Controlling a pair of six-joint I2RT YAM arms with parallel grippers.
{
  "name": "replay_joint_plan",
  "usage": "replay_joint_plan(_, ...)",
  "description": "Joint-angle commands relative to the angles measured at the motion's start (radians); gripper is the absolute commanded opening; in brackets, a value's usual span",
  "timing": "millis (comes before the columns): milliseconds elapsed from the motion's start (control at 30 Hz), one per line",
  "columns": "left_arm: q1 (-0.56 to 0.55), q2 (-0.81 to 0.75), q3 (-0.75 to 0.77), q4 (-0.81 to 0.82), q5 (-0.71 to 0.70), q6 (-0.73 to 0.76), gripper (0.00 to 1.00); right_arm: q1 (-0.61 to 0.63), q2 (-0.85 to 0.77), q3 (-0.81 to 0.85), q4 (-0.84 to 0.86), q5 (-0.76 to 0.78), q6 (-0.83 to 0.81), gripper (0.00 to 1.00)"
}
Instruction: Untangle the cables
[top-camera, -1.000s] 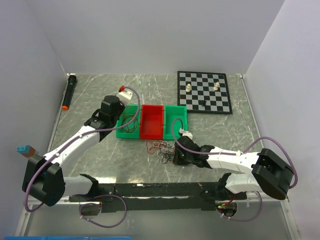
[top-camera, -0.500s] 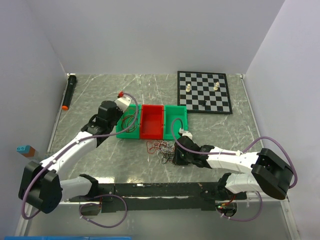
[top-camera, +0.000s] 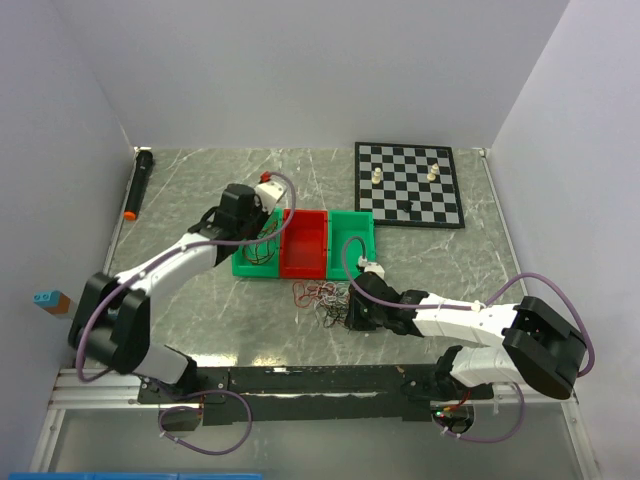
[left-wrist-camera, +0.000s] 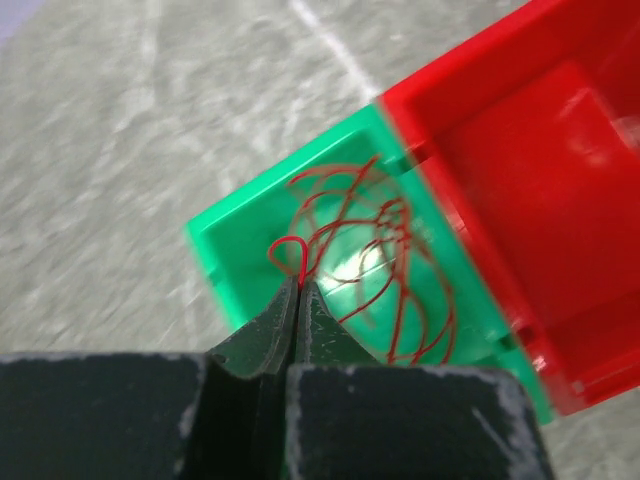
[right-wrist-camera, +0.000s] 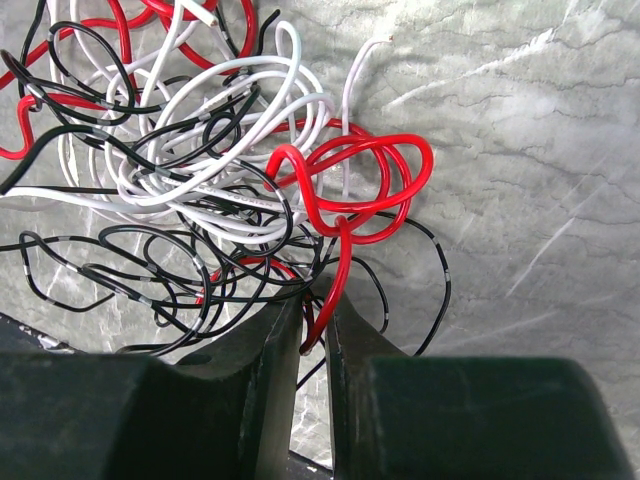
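A tangle of thin red, white and black cables (top-camera: 320, 297) (right-wrist-camera: 200, 170) lies on the table in front of the bins. My right gripper (top-camera: 350, 310) (right-wrist-camera: 318, 300) is at its right edge, jaws nearly together with the end of a red cable (right-wrist-camera: 345, 255) pinched between them. More thin red cables (left-wrist-camera: 385, 265) (top-camera: 260, 248) lie coiled in the left green bin (left-wrist-camera: 225, 260) (top-camera: 243, 266). My left gripper (top-camera: 262, 222) (left-wrist-camera: 298, 285) hangs over that bin, shut on a small loop of one red cable (left-wrist-camera: 288, 255).
A red bin (top-camera: 305, 243) and a second green bin (top-camera: 352, 235) stand to the right of the left green bin. A chessboard (top-camera: 410, 185) with a few pieces is at the back right. A black stick (top-camera: 140, 183) lies at the far left.
My left arm has swung right and forward, bringing its gripper over the left green bin. The right arm and the tangle have not moved.
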Motion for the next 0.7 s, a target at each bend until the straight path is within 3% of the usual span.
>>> replay_joint_plan(0, 0.006, 0.128, 0.091, -0.086, 0.168, -0.039, 0.01, 0.004, -0.006, -0.019, -0.025, -0.015, 0.005, 0.23)
replay_joint_plan(433, 0.008, 0.126, -0.042, 0.013, 0.087, -0.006, 0.01, -0.009, -0.049, -0.024, -0.013, -0.015, -0.028, 0.24)
replay_joint_plan(667, 0.026, 0.028, 0.070, -0.111, 0.100, 0.010, 0.30, -0.007, -0.067, -0.035, 0.005, -0.029, -0.033, 0.25)
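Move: The left hand hovers over the leftmost green bin with a loop of red cable pinched in its tips. The bin's middle is about 13 cm below and 2 cm back, level with the hand sideways, and the red bin adjoins it 10 cm to the hand's right. The remaining tangle is about 15 cm back and 14 cm right of the hand. From the right hand, the green bin lies roughly 18 cm ahead and 21 cm left. The left hand lowers its pinched red cable about 9 cm into the leftmost green bin, edging a couple of centimetres right at first, then drawing back some 3 cm and slightly left while the fingers tip about 15 degrees more steeply down. At the bottom the shut fingers part to about a quarter open to let go of the cable, and the hand starts back up, rising about 2 cm with the fingers still opening. ##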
